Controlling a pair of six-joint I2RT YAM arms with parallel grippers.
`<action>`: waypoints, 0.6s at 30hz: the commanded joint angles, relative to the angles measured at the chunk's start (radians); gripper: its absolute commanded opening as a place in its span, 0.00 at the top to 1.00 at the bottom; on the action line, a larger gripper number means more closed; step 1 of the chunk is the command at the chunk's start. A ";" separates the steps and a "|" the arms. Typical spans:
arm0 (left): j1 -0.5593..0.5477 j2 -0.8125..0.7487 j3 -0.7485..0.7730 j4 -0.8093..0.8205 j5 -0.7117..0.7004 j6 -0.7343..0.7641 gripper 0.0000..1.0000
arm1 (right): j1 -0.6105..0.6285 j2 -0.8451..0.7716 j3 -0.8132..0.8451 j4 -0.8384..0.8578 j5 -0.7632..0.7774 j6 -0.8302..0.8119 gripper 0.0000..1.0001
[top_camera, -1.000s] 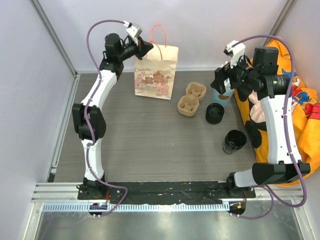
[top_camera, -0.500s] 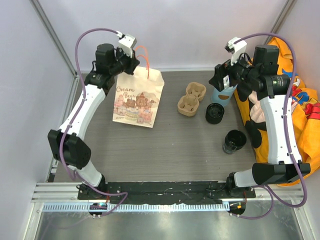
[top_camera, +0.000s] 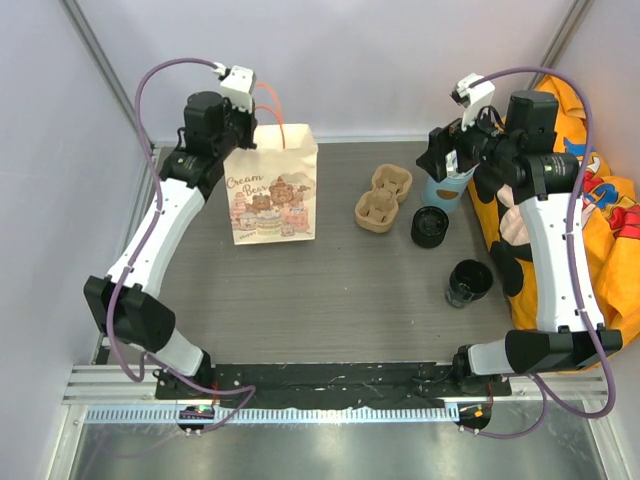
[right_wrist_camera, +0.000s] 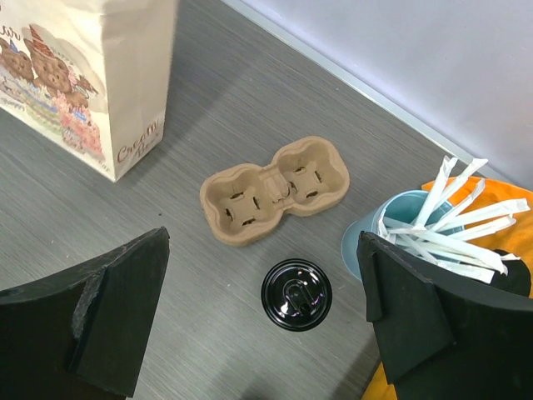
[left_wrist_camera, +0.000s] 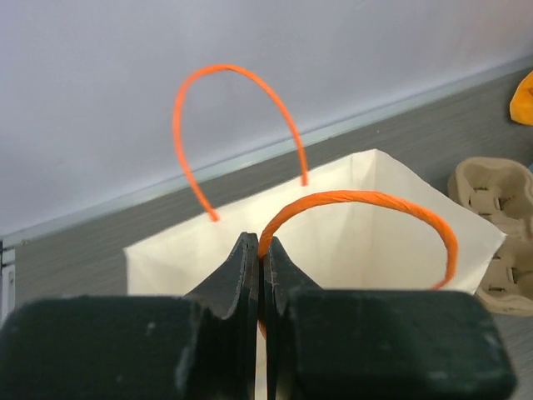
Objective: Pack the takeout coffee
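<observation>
My left gripper (top_camera: 250,128) (left_wrist_camera: 260,242) is shut on one orange handle (left_wrist_camera: 358,200) of the printed paper bag (top_camera: 272,195), which stands upright at the back left with its mouth open. The cardboard carrier (top_camera: 384,198) (right_wrist_camera: 273,188) lies empty right of the bag. The takeout coffee (top_camera: 469,282), a small black cup with a dark inside, stands near the right edge. High above a black cup with a glossy lid (top_camera: 431,226) (right_wrist_camera: 296,293), my right gripper (top_camera: 438,155) (right_wrist_camera: 262,242) hangs open and holds nothing.
A light blue cup (top_camera: 445,186) (right_wrist_camera: 366,242) full of white paper sticks stands behind the lidded cup. A yellow and orange printed cloth (top_camera: 600,200) is heaped along the right side. Grey walls close the back and left.
My left arm has carried the bag by its handle from the back centre toward the left, and the bag has swung from tilted to upright. The right gripper has barely moved.
</observation>
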 commanded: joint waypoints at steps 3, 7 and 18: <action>-0.005 -0.135 -0.199 0.004 -0.034 -0.065 1.00 | 0.005 -0.064 -0.036 0.048 -0.002 0.013 0.01; -0.011 -0.224 -0.297 -0.010 -0.031 -0.080 1.00 | 0.005 -0.081 -0.050 0.057 -0.019 0.032 0.01; -0.011 -0.281 -0.259 -0.067 0.018 -0.177 0.70 | 0.005 -0.106 -0.074 0.071 -0.012 0.036 0.01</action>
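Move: The left hand still grips the near orange handle, with the paper bag's middle about 20 cm below, 2 cm ahead and 3 cm to the right. The brown cup tray lies some 29 cm right and 8 cm ahead, 32 cm below; the black-lidded cup is about 40 cm right, level fore and aft, 30 cm below. From the idle right hand, the bag is roughly 33 cm left, 12 cm ahead and 21 cm below. Left hand draws the bag's handle back about 8 cm, dipping then rising slightly, and its fingers begin opening. ##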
